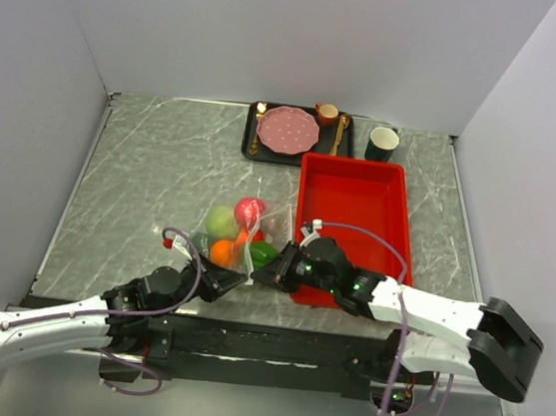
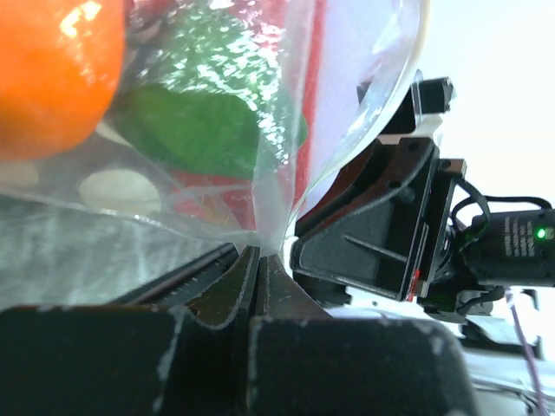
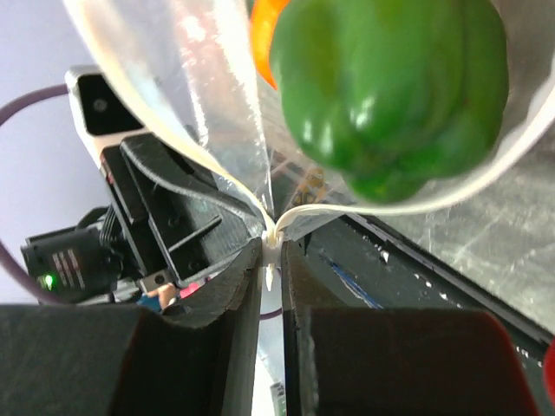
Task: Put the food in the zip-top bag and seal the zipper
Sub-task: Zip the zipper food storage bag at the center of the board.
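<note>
The clear zip-top bag (image 1: 238, 232) lies at the table's near middle with the food inside: pale green cabbage (image 1: 220, 222), red apple (image 1: 250, 209), orange (image 1: 223, 252) and green pepper (image 1: 264, 253). My left gripper (image 1: 231, 280) is shut on the bag's near edge; its wrist view shows the plastic (image 2: 269, 234) pinched between the jaws, with the orange (image 2: 52, 69) and a green fruit (image 2: 204, 130) behind. My right gripper (image 1: 269, 272) is shut on the white zipper (image 3: 276, 234), just below the green pepper (image 3: 390, 87). The two grippers sit close together.
A red tray (image 1: 353, 212) stands just right of the bag, under my right arm. At the back a dark tray (image 1: 248, 142) holds a pink plate (image 1: 288, 130), cutlery and a small orange cup (image 1: 327, 112). A dark green cup (image 1: 383, 142) stands beside it.
</note>
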### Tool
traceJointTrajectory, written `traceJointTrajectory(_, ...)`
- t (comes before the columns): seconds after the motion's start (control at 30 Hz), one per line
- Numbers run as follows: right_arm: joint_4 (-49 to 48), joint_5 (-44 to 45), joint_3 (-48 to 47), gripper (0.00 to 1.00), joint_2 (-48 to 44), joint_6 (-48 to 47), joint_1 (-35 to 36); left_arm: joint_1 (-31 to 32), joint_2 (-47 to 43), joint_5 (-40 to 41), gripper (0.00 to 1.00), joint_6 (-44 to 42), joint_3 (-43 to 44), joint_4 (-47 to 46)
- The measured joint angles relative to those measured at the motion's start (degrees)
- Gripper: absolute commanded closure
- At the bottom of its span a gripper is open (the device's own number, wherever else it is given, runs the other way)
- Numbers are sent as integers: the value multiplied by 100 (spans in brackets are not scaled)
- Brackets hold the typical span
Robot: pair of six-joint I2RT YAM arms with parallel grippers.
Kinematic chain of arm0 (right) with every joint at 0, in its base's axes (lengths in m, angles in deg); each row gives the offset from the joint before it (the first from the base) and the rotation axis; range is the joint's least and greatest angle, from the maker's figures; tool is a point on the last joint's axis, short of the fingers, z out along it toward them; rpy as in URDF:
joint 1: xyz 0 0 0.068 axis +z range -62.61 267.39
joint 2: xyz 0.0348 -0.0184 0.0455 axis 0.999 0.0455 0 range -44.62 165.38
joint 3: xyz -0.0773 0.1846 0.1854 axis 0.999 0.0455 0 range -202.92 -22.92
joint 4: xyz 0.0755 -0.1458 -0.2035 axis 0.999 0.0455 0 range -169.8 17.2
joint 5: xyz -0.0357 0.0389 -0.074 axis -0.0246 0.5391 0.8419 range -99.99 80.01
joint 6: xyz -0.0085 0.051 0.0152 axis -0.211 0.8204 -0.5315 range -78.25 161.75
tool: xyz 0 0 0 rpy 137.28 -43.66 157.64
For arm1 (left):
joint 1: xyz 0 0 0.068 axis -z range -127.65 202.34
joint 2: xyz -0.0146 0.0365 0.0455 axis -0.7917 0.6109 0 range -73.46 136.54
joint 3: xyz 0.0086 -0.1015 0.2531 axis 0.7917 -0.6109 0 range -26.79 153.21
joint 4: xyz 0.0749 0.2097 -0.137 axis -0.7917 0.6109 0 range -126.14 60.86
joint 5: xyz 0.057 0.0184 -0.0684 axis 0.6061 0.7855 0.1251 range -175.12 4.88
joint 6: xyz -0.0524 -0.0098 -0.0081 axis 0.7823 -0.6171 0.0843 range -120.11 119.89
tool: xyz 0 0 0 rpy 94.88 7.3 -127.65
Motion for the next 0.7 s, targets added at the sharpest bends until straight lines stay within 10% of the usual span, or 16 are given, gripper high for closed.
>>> traceJointTrajectory(0.7,881,1862,660,100,-1919,761,319,-588,1947,-1812,99,-1178,953,-1106)
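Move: The zipper of the food storage bag runs out from the closely paired fingertips; its middle lies about 8 cm ahead and 4 cm right of the left hand, and about 7 cm ahead and 2 cm right of the right hand, roughly level. From the right hand, the green pepper sits some 5 cm straight ahead, the orange 5 cm ahead and 8 cm left, both slightly lower. The red tray's middle is about 13 cm ahead and 20 cm right of it, lower down. The near end of the zipper, still pinched in the right fingers with the left fingers still on the bag's near corner beside it, is carried about 5 cm to the right towards the red tray by both hands together. They bob up, dip, then finish some 2 cm higher, each turning clockwise about 15 degrees; both grippers keep their opening. ##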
